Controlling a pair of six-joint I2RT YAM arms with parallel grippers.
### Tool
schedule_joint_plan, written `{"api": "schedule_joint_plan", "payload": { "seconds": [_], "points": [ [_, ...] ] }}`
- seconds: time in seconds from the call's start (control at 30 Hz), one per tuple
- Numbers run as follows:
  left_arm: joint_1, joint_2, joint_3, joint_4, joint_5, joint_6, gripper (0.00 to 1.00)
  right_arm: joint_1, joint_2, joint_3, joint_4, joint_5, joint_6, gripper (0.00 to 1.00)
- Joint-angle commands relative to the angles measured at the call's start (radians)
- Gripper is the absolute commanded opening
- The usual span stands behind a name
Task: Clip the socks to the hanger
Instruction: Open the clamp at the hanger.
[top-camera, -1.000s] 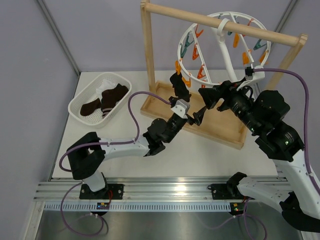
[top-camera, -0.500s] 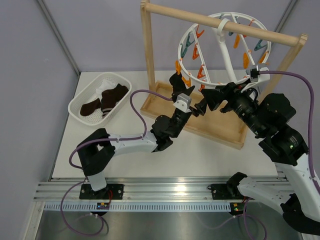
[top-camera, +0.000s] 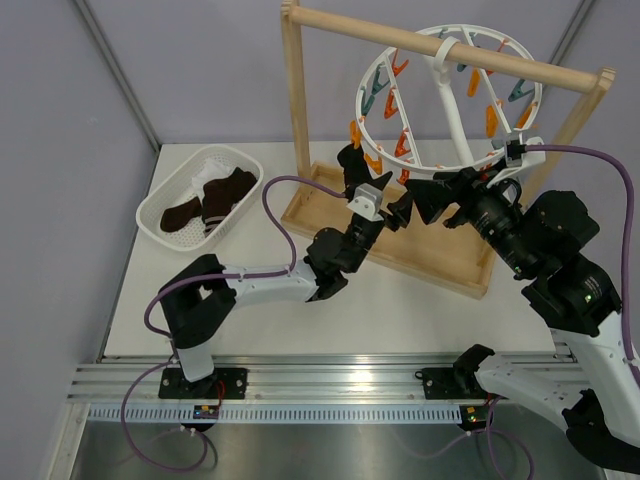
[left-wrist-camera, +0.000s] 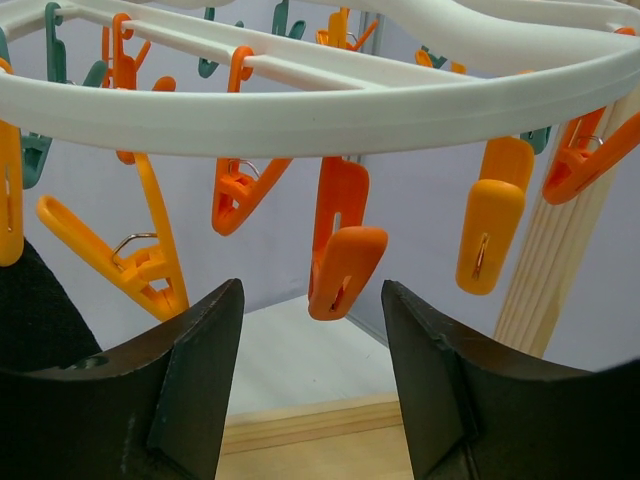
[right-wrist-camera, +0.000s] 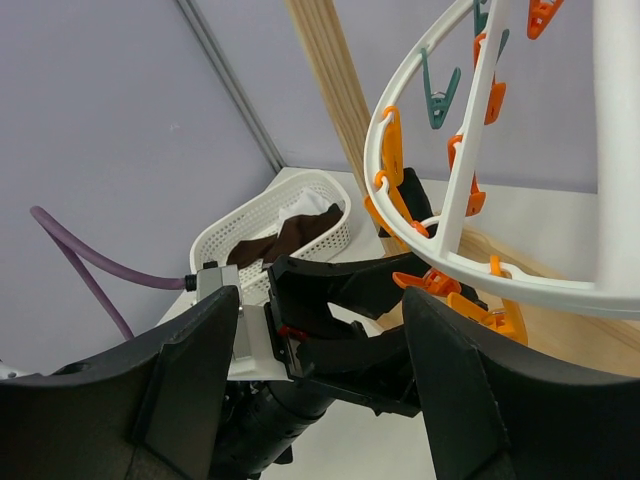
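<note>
The hanger (top-camera: 452, 110) is a white ring with orange and teal clips, hung on a wooden bar. A black sock (top-camera: 352, 165) hangs at its lower left rim, and its edge shows in the left wrist view (left-wrist-camera: 30, 310). My left gripper (top-camera: 392, 208) is raised just under the rim (left-wrist-camera: 300, 105). It is open (left-wrist-camera: 312, 300), with an orange clip's lower end hanging between the fingertips. My right gripper (top-camera: 425, 195) is open (right-wrist-camera: 320, 300) beside it, facing the left gripper and empty. More socks (top-camera: 228, 188) lie in the basket.
The white mesh basket (top-camera: 165, 195) stands at the table's back left, also seen in the right wrist view (right-wrist-camera: 225, 235). The wooden stand's post (top-camera: 297, 100) and base tray (top-camera: 440, 262) sit right behind both grippers. A purple cable (top-camera: 290, 185) loops over the left arm.
My left gripper has risen toward the hanger's lower rim and its jaws have narrowed. The right gripper has shifted slightly up and right, still open.
</note>
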Motion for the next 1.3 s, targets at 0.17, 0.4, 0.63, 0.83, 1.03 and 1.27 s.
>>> {"api": "schedule_joint_plan", "payload": {
  "seconds": [0.17, 0.4, 0.63, 0.83, 1.03, 1.27],
  "points": [
    [0.011, 0.005, 0.042, 0.111, -0.015, -0.022, 0.53, 0.007, 0.005, 0.014, -0.001, -0.033, -0.006, 0.74],
    [0.014, -0.009, 0.017, 0.121, -0.008, -0.034, 0.30, 0.006, 0.008, 0.014, -0.004, -0.035, -0.012, 0.74],
    [0.012, -0.113, -0.079, 0.086, 0.007, -0.064, 0.17, 0.006, 0.032, 0.012, -0.039, -0.056, -0.064, 0.74],
    [0.012, -0.280, -0.115, -0.142, 0.091, -0.088, 0.14, 0.007, 0.068, -0.003, -0.044, -0.096, -0.094, 0.73],
    [0.012, -0.365, -0.092, -0.351, 0.177, -0.127, 0.12, 0.007, 0.098, -0.014, -0.012, -0.167, -0.101, 0.73],
    [0.012, -0.367, -0.047, -0.467, 0.182, -0.129, 0.09, 0.006, 0.089, 0.060, -0.024, -0.176, -0.099, 0.73]
  ]
}}
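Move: The red-orange clip on the near rim of the hanger already hangs between the left gripper's open pads, its middle about 2 cm above and 1 cm ahead and to the right. The yellow open clip is some 4 cm ahead and 5 cm left of the hand, the hung black sock about 7 cm ahead and 9 cm left. From the right gripper, the red-orange clip lies roughly 10 cm ahead, 4 cm left and 8 cm lower. Close the left gripper in place on the lower part of the red-orange clip until the pads pinch it, then draw it about 5 cm back, with nearly as much to the left and up, easing down slightly at the end and turning some 10 degrees clockwise. Meanwhile bring the right gripper down and left towards the clip, about 6 cm in all, its fingers staying open. ##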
